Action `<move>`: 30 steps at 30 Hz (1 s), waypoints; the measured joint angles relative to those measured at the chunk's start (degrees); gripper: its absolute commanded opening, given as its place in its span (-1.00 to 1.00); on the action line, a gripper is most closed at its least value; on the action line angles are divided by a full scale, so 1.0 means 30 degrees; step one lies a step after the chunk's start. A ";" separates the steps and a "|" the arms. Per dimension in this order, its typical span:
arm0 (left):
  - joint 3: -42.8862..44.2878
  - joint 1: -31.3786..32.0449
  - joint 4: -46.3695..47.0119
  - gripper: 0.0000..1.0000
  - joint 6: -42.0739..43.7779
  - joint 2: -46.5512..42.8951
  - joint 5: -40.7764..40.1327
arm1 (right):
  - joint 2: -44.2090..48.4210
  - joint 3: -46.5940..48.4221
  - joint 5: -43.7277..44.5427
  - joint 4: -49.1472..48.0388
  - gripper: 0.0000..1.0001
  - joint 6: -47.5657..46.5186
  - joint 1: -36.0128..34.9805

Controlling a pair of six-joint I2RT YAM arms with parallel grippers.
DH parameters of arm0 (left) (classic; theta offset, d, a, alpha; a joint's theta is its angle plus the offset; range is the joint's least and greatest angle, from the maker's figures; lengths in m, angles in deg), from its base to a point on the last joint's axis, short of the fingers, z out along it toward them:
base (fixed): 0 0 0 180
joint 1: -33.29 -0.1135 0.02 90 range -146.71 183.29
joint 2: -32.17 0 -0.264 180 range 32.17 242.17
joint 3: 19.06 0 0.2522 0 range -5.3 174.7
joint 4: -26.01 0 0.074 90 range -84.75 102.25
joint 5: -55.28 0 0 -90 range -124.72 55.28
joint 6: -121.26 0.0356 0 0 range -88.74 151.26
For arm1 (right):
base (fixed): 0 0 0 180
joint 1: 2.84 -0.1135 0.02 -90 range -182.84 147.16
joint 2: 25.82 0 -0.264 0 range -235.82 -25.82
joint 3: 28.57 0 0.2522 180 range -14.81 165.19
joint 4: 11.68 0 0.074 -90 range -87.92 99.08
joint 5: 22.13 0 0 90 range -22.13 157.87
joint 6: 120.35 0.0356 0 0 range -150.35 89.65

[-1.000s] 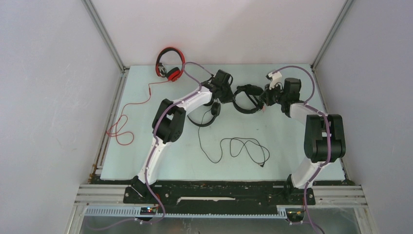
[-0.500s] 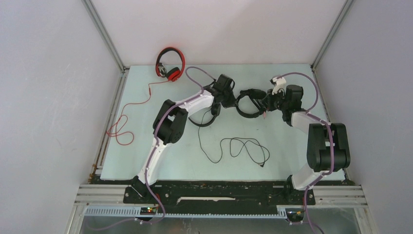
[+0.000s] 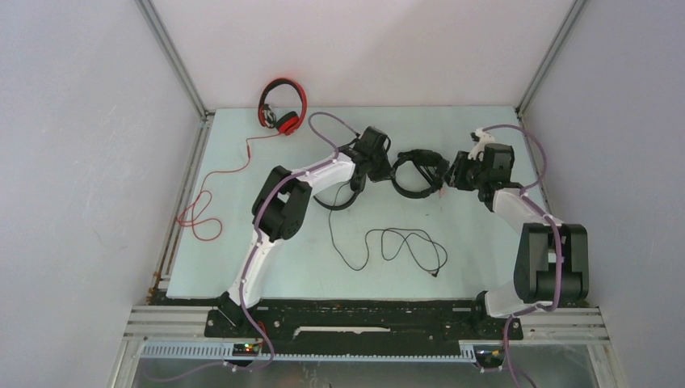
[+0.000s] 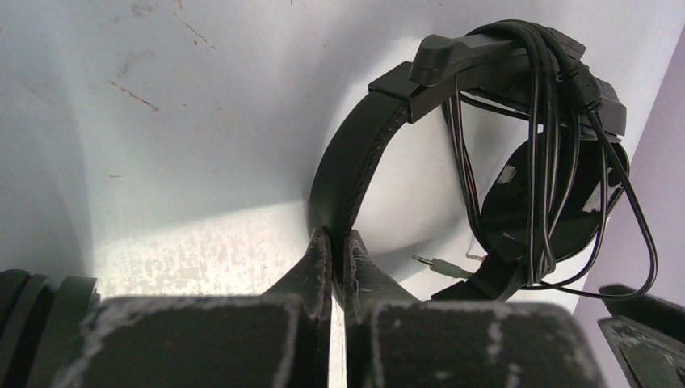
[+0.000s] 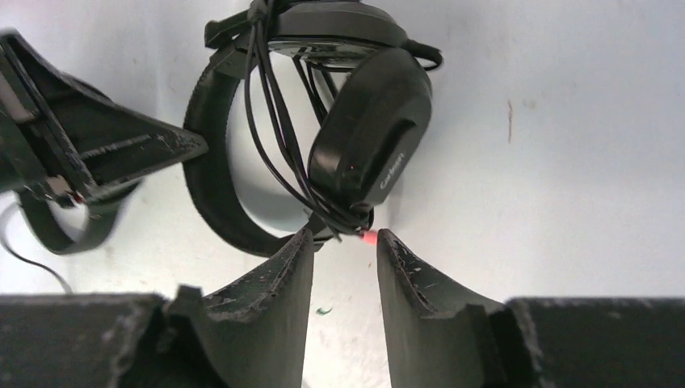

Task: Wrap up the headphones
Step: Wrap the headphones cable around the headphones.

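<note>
A black pair of headphones (image 3: 416,170) lies at the back middle of the table with its thin cable wound round it (image 4: 549,121). My left gripper (image 4: 338,242) is shut on its headband (image 4: 355,153). My right gripper (image 5: 343,242) stands open just short of the ear cup (image 5: 371,133), with nothing between its fingers. The jack plug (image 4: 440,264) sticks out loose. A second black pair (image 3: 343,194) lies partly under my left arm, and its cable (image 3: 396,246) sprawls on the table. The red headphones (image 3: 282,107) lean at the back left.
The red cable (image 3: 210,202) trails down along the left edge of the table. White walls close in the back and both sides. My left gripper (image 5: 97,153) shows at the left of the right wrist view, close to the headband.
My right gripper has opened and drawn back to the right, off the wrapped black headphones. My left gripper has stayed shut on the headband and hardly moved.
</note>
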 measured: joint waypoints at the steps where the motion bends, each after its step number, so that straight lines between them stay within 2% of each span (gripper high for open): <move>1: 0.0000 0.0029 0.0007 -1.00 0.0022 0.0000 -0.0022 | 0.0357 0.0000 0.0153 0.0597 -0.24 0.0743 0.0146; 9: 0.0000 0.0117 0.0015 -1.00 0.0204 -0.0036 -0.0168 | 0.2033 0.0255 -0.0313 0.3213 -0.33 0.9661 0.2754; 11: 0.0000 0.0117 0.0015 -1.00 0.0226 -0.0066 -0.0168 | 0.1639 0.0372 -0.1158 0.3147 -0.34 1.0768 0.3031; 12: 0.0000 0.0117 0.0015 -0.92 0.0219 -0.0073 -0.0160 | 0.1319 0.0481 -0.1698 0.2980 -0.34 1.0994 0.3016; 14: -0.0022 0.0117 0.0015 -0.51 0.0219 -0.0109 -0.0168 | 0.0488 0.0918 -0.2747 0.2652 -0.31 1.0812 0.2943; 19: -0.0102 0.0124 -0.0029 -0.01 0.0503 -0.0357 -0.0488 | -0.1887 0.4575 -0.3082 0.4495 -0.16 0.7708 0.2608; 25: -0.0102 0.0131 -0.0663 0.16 0.0656 -0.0918 -0.1107 | -0.2310 0.6747 -0.2171 0.5952 -0.15 0.4248 0.2033; 30: -0.0102 0.0168 -0.1173 0.17 0.0663 -0.0984 -0.1428 | -0.2302 0.6747 -0.1246 0.6812 -0.16 0.2863 0.1195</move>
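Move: The left hand holds the left side of the black headband. The wrapped headphones' middle is about 8 cm to its right, level fore and aft and about 1 cm lower; the second headphones lie some 14 cm left and 2 cm back, the loose cable some 18 cm back and 2 cm right. From the open right hand, the wrapped headphones are about 5 cm ahead, 7 cm left and 6 cm below, their red plug 2 cm ahead, 2 cm left and 7 cm below. The left fingers keep their pinch on the headband at first, then spread to over half open and let go, the hand easing up and left about 1.5 cm. Already clear of the cable, the right hand draws back to the right and up, rolling its left side up some 30 degrees, then swings forward and higher and largely rolls back, fingers still partly open, ending about 4 cm higher above the headphones' level. ##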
